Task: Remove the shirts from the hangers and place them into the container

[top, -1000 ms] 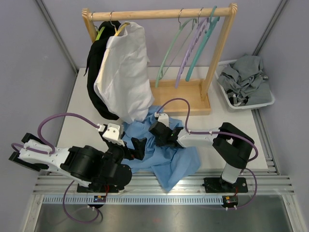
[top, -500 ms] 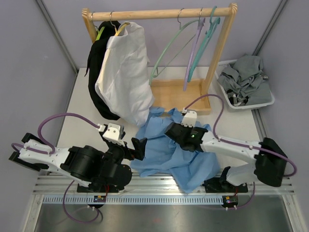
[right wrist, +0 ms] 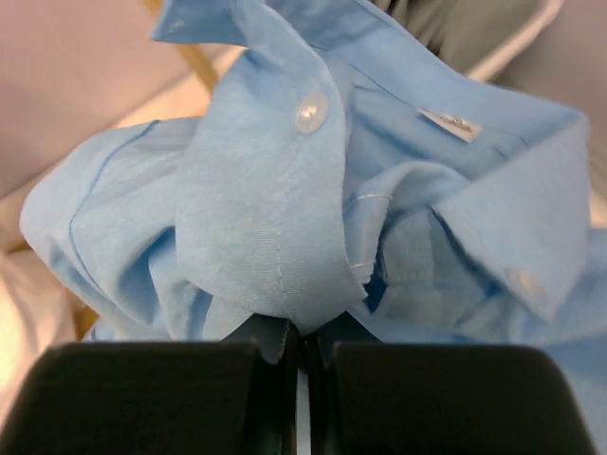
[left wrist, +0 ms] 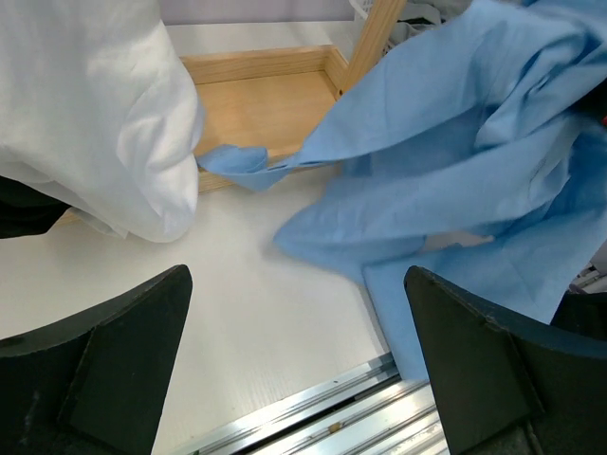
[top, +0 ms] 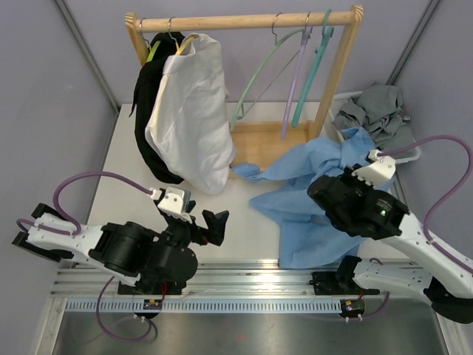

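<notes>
My right gripper (top: 347,164) (right wrist: 302,346) is shut on the light blue shirt (top: 303,185) (right wrist: 285,209), pinching cloth near its collar. The shirt hangs lifted beside the container (top: 411,157), its tail trailing over the table. The container is a white basket that holds a grey shirt (top: 378,115). A white shirt (top: 192,111) and a black shirt (top: 146,103) hang on the yellow hanger (top: 185,41) and the lime hanger (top: 154,50). The mint hanger (top: 259,81), lilac hanger (top: 297,78) and teal hanger (top: 316,66) hang bare. My left gripper (top: 211,225) (left wrist: 299,284) is open above the table.
The wooden rail frame (top: 244,22) stands at the back, and its base board (top: 270,140) lies under the hangers. A corner of the blue shirt (left wrist: 232,159) rests on that board. A metal rail (top: 244,277) runs along the near table edge.
My right gripper has shut on the blue shirt and swung right and up, dragging it from the table's middle toward the basket. The left arm has stayed put, open.
</notes>
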You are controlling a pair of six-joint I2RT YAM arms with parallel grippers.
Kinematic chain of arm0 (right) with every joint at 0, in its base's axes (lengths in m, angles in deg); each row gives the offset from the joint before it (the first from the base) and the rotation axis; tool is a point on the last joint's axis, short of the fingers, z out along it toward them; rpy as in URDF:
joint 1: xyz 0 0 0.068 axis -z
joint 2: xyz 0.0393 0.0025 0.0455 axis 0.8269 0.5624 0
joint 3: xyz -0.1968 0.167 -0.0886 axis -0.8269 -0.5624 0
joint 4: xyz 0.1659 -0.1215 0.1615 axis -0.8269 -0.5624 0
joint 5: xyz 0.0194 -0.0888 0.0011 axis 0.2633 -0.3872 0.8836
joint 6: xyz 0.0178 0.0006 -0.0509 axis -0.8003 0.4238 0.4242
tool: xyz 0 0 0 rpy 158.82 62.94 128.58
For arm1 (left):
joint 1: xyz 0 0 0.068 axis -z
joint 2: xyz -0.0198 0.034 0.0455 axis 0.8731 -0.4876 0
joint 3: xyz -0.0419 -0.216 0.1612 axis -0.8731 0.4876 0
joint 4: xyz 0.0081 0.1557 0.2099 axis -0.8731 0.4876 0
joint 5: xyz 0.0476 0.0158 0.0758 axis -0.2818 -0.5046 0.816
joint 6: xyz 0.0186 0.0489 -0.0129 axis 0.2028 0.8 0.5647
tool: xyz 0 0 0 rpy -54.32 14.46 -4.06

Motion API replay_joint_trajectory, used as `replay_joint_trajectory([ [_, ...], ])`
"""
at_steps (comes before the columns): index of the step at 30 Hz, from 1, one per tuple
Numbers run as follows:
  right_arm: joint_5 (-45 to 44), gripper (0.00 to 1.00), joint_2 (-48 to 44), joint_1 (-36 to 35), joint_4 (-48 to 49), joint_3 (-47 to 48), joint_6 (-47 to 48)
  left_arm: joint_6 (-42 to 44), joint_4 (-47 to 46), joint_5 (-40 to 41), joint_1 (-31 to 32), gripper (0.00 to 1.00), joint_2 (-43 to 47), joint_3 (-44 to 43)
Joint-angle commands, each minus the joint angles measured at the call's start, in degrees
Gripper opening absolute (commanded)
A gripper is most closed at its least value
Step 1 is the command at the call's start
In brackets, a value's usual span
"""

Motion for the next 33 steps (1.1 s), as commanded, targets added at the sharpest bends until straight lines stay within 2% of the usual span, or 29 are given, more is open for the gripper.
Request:
replay_joint_trajectory([
  [1, -13.6, 0.00, -1.5, 4.6, 9.4, 5.7, 25.4, 1.6, -4.9, -0.7, 0.3, 0.99, 1.2, 0.1],
  [2, -13.3, 0.00, -2.0, 6.1, 20.1, 6.0, 31.4, 1.9, -5.2, -1.0, 0.3, 0.99, 1.3, 0.0],
  [3, -12.3, 0.00, -2.7, 9.8, 25.6, 6.0, 37.2, 2.4, -5.7, -1.1, 0.3, 0.98, 1.4, 0.1],
  [4, -11.1, 0.00, -4.4, 11.8, 32.2, 5.1, 50.5, 2.4, -5.7, -1.5, 0.3, 0.98, 1.6, 0.1],
  [5, -9.0, 0.00, -5.2, 13.7, 47.0, 3.8, 57.2, 2.5, -5.8, -1.7, 0.3, 0.98, 1.8, 0.1],
  [7, -7.8, 0.00, -5.9, 18.0, 57.9, 2.1, 68.8, 4.1, -7.6, -2.4, 0.3, 0.99, 2.2, 0.5],
  [9, -5.8, 0.00, -2.9, 21.0, 63.7, 5.6, 72.3, 6.8, -10.4, -3.1, 0.3, 0.99, 2.6, 0.7],
  [13, 5.5, 0.00, 5.2, 35.1, 61.9, 14.1, 71.8, 9.7, -12.5, -4.7, 0.2, 0.99, 3.2, 0.3],
  [16, 15.9, 0.00, 12.6, 44.7, 57.7, 22.2, 64.9, 10.5, -13.3, -5.8, 0.3, 0.98, 4.2, 0.4],
  [17, 18.2, 0.00, 14.8, 50.5, 56.8, 24.5, 63.3, 11.0, -13.7, -6.2, 0.3, 0.98, 4.6, 0.6],
  [21, 25.0, 0.00, 27.8, 59.0, 55.3, 38.7, 60.3, 11.3, -13.3, -7.1, 0.3, 0.98, 5.8, 0.7],
  [25, 31.4, 0.00, 36.9, 62.3, 62.2, 49.2, 61.7, 12.1, -12.9, -7.2, 0.3, 0.98, 6.4, 0.4],
  [30, 40.4, 0.00, 49.7, 63.1, 69.9, 67.3, 63.2, 12.9, -12.5, -5.4, 0.2, 0.99, 7.2, 0.6],
  [33, 46.2, 0.00, 56.4, 63.2, 81.3, 76.5, 64.3, 14.1, -14.5, -5.0, 0.2, 0.99, 8.3, 2.0],
])
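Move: The container the held blue shirt is going to stands about 30 cm ahead of the right hand, 20 cm to its right, its middle some 22 cm lower. The rack's right post is about 21 cm ahead and 3 cm left, its middle near hand height; the rack's wooden tray is about 22 cm ahead, 18 cm left and 26 cm lower. From the left hand the container lies roughly 42 cm ahead, 50 cm right and 25 cm down. Up and to the right first, then swinging forward past the right side of the rack's post and climbing again, the right arm sweeps the still-pinched blue shirt out over the container, ending nearly 30 cm farther out, about as much higher and 20 cm right. The fingers tip upward some 30 degrees and stay shut. The open, empty left hand eases up a little. ##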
